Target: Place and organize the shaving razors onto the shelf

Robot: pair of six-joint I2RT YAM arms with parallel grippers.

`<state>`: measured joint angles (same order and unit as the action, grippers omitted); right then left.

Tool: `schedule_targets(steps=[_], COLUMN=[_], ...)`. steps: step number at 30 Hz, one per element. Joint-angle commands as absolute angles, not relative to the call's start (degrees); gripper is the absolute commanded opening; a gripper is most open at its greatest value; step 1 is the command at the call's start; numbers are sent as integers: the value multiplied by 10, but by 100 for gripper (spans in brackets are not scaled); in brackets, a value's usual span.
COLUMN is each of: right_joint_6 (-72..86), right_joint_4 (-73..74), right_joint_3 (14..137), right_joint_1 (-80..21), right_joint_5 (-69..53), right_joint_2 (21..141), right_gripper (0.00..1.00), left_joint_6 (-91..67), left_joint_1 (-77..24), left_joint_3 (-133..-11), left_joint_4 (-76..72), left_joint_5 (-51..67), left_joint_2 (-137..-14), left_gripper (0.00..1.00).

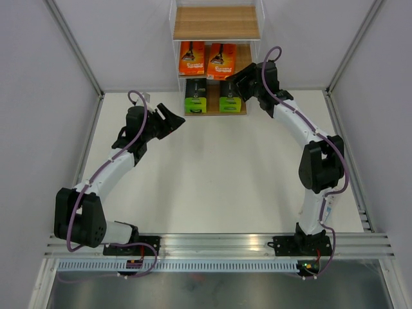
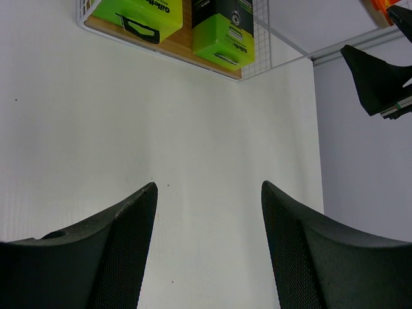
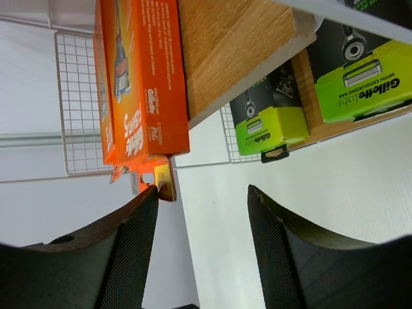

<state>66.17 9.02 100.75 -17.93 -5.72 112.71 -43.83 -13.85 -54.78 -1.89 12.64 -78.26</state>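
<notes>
The shelf (image 1: pixel 217 23) stands at the far middle of the table. Two orange shaving razor packs (image 1: pixel 192 58) (image 1: pixel 221 61) stand on its middle board and two green-and-black packs (image 1: pixel 196 96) (image 1: pixel 230 96) on the bottom board. My right gripper (image 1: pixel 237 78) hovers open just right of the right orange pack (image 3: pixel 138 84); its left fingertip (image 3: pixel 149 196) is close to that pack's hang tab, with nothing between the jaws (image 3: pixel 203 189). My left gripper (image 1: pixel 170 120) is open and empty (image 2: pixel 208 185) over the bare table, short of the green packs (image 2: pixel 225 32).
White walls with metal corner posts (image 1: pixel 77 51) enclose the table on the left, right and back. Wire-mesh panels form the shelf's sides. The right gripper's black finger (image 2: pixel 373 77) shows at the left wrist view's upper right.
</notes>
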Motion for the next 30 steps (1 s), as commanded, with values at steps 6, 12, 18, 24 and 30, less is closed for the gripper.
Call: schedule_targets(steps=[6, 12, 18, 24, 30], right_joint_6=[713, 750, 756, 756, 757], right_joint_4=[6, -49, -53, -43, -54], right_joint_3=[986, 985, 1005, 1021, 1035], right_joint_1=[-180, -181, -184, -184, -185], right_joint_5=[-79, -80, -78, -82, -69], right_joint_2=[1097, 1118, 1138, 1164, 1180], right_gripper=[57, 48, 27, 19, 1], left_joint_6=[-449, -446, -445, -444, -443], left_joint_1=[-134, -133, -132, -129, -125], left_joint_3=[-552, -551, -553, -555, -558], left_joint_4=[-42, -41, -40, -40, -40], left_joint_5=[127, 126, 122, 121, 121], left_joint_2=[-786, -789, -796, -805, -816], left_gripper=[70, 70, 70, 70, 70])
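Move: At the shelf's middle board the right hand has the right-hand orange razor box up ahead: its middle is about 8 cm forward, 3 cm left and 3 cm above, its hang tab close by the upper finger. The other orange box lies some 10 cm left of it, level with it. On the board below, a green box sits roughly 6 cm ahead of the hand, straight in line, 18 cm down. From the left hand the right-hand orange box is about 21 cm ahead, 16 cm right and 7 cm up. Rising about 4 cm in front of the middle board, the right hand rolls some 10 degrees, its left side lifting, while its fingers close from a wide gap to nearly shut. Then it dips 2–3 cm, partly recovering at the end, and eases about 2 cm forward and as much left, bringing the closed fingertips up to the orange box's hang tab, which they seem to pinch. ##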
